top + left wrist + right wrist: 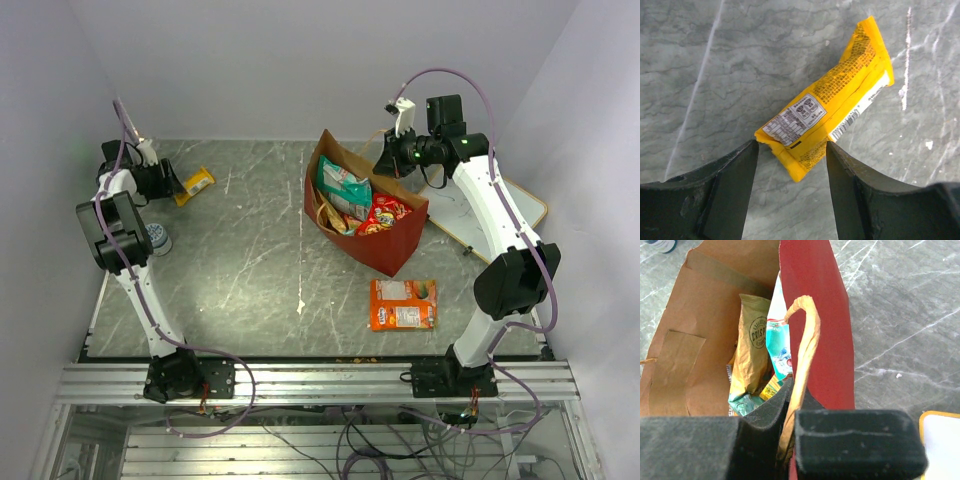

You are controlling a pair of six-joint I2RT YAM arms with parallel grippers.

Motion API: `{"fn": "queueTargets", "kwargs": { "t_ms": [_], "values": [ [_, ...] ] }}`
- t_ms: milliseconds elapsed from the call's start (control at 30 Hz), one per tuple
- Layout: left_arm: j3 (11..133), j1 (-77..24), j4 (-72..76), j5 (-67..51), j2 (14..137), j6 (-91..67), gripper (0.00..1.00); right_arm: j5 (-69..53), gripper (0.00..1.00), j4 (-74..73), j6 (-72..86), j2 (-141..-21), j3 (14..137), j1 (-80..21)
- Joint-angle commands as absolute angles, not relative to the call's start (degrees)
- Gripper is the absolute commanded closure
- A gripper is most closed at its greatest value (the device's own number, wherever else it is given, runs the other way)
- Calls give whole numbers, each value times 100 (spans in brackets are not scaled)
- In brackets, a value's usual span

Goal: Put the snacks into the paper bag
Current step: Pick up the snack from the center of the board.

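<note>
The red paper bag (385,245) lies tilted at mid-table, its brown inside (705,315) showing. Inside it are a gold packet (752,350), a teal packet (780,347) and red snacks (385,213). My right gripper (790,415) is shut on the bag's tan handle (807,335) at its far rim (392,160). A small yellow packet (832,97) lies at the far left (195,184). My left gripper (792,150) is open, its fingers on either side of the packet's near end, just above the table. An orange flat pack (403,304) lies in front of the bag.
A white board with an orange rim (500,205) lies at the right under my right arm. A small bottle with a light top (158,238) stands by the left arm. The walls stand close on the left, far and right sides.
</note>
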State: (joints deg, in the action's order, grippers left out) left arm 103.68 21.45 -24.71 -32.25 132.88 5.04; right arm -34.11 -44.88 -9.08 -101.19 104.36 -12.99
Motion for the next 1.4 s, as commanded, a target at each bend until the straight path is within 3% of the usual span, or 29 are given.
{"fn": "queueTargets", "kwargs": {
  "t_ms": [0, 533, 767, 933, 1367],
  "values": [
    [10439, 2204, -2328, -3885, 13397, 318, 34, -3476, 100, -4556, -958, -10147, 10420, -1343],
    [10367, 2271, -2063, -4265, 13637, 41, 46, -3449, 100, -4516, -949, -10046, 10337, -1349],
    [10288, 2279, -1859, -4395, 13602, -70, 66, -3423, 100, -4499, -958, -10029, 10279, -1345],
    [10357, 2276, -1964, -4579, 13512, -80, 92, -3420, 100, -4483, -958, -10020, 10260, -1346],
    [9843, 2092, -3142, -5264, 11781, 822, 93, -3460, 100, -4503, -958, -10041, 10305, -1351]
  ]
}}
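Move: The yellow snack bar lies just ahead and to the right of the open left fingers, its middle about 3 cm forward, 5 cm right and 1 cm below them, its near end almost between the tips. The blue-white jar stands some 12 cm back and 6 cm left of the left hand. From the right hand, at the bag's handle, the bar lies roughly 14 cm forward, 46 cm left and 24 cm below. Down at table height, the left hand slides about 1.5 cm right onto the near end of the yellow bar, then all but stays there while its fingers go from well open to nearly shut and pinch that end between the tips. Still pinching, it rises about 5 cm while drawing some 3 cm back and a further 3 cm right, with the left side of the hand dipping by roughly 15 degrees over the whole move. ##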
